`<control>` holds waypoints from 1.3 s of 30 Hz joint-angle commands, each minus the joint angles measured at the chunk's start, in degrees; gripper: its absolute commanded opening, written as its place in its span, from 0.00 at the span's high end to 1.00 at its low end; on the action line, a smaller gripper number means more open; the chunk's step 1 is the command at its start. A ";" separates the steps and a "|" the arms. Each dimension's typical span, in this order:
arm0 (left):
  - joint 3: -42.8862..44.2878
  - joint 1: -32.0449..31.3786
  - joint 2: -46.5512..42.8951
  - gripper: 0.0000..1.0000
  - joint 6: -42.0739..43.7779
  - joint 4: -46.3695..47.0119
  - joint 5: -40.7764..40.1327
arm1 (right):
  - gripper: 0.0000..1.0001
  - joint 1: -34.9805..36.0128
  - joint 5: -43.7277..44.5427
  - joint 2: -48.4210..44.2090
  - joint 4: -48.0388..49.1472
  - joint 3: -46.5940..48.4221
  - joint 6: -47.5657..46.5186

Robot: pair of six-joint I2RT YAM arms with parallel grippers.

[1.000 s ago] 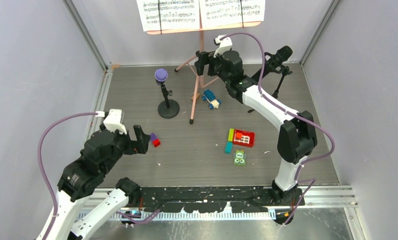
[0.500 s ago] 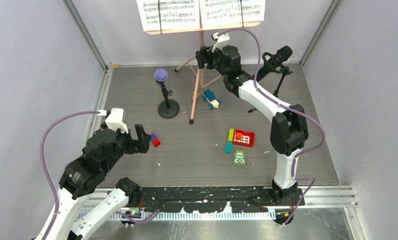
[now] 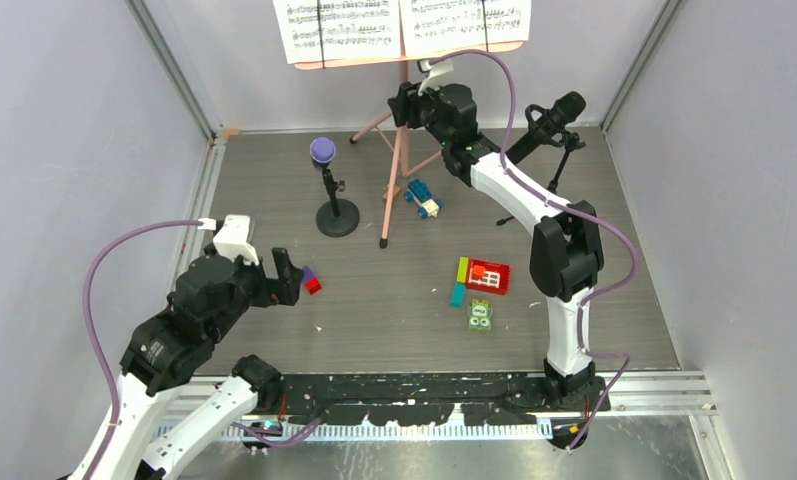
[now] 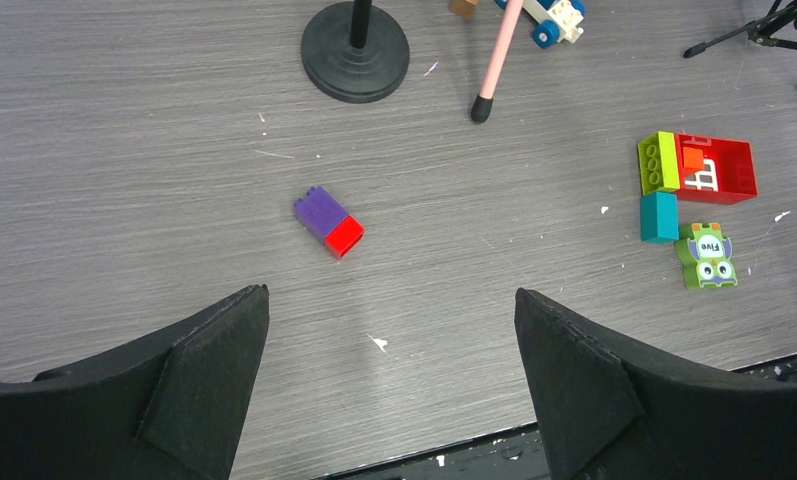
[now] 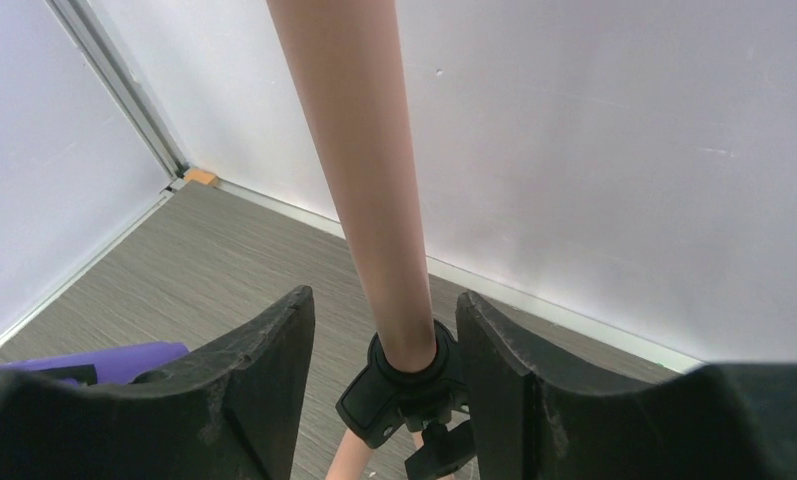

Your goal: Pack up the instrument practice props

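The pink sheet-music holder [image 3: 404, 62] stands at the back on tripod legs and carries two white note sheets [image 3: 339, 25]. My right gripper [image 3: 406, 103] is open, with its jaws on either side of the holder's pink pole [image 5: 364, 170], just above the black leg collar [image 5: 404, 385]; small gaps show on both sides. The purple-headed microphone [image 3: 323, 150] stands on a round-based black support [image 3: 337, 216]. The black microphone [image 3: 554, 112] sits on a black tripod support [image 3: 566, 160] at the back right. My left gripper [image 3: 289, 281] is open and empty above the near left floor [image 4: 389, 300].
A purple-and-red brick [image 4: 328, 223] lies just ahead of my left gripper. A blue toy car [image 3: 423, 197] sits by the tripod legs. Red, green and teal bricks [image 3: 486, 275] and a green face brick [image 3: 480, 316] lie right of centre. Walls close in on three sides.
My right gripper has moved back and left until its jaws stand on either side of the pink pole. My left arm has shifted only slightly.
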 commanded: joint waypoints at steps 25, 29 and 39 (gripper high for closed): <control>-0.26 -0.07 1.09 0.05 1.46 0.95 -0.71 | 0.63 -0.28 -1.17 4.30 -0.31 5.79 -4.08; -0.29 -0.07 1.08 0.05 1.46 0.95 -0.69 | 0.72 -0.29 -1.13 4.32 -1.34 5.62 -5.34; -0.27 -0.08 1.32 0.05 1.47 0.95 -0.44 | 0.66 -0.33 -0.91 4.84 -4.79 6.43 -7.78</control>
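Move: Just ahead of the right hand, some 2 cm farther out and level to either side, stands the pink music stand's pole, between the half-open fingers. The purple-headed microphone is roughly 17 cm to the left and 8 cm back, its middle about 17 cm lower; the blue toy car lies on the table, about 5 cm back, 4 cm right and 29 cm below. From the left hand the pole is some 41 cm ahead, 22 cm right and 4 cm higher. Easing forward about 1.5 cm onto the stand's pole, the right hand then sinks roughly 1 cm along it, rolling some 5 degrees so that its left side drops. Meanwhile the fingers close from a bit over half open in two stages, until they pinch the pole from both sides just above the black leg hub. ##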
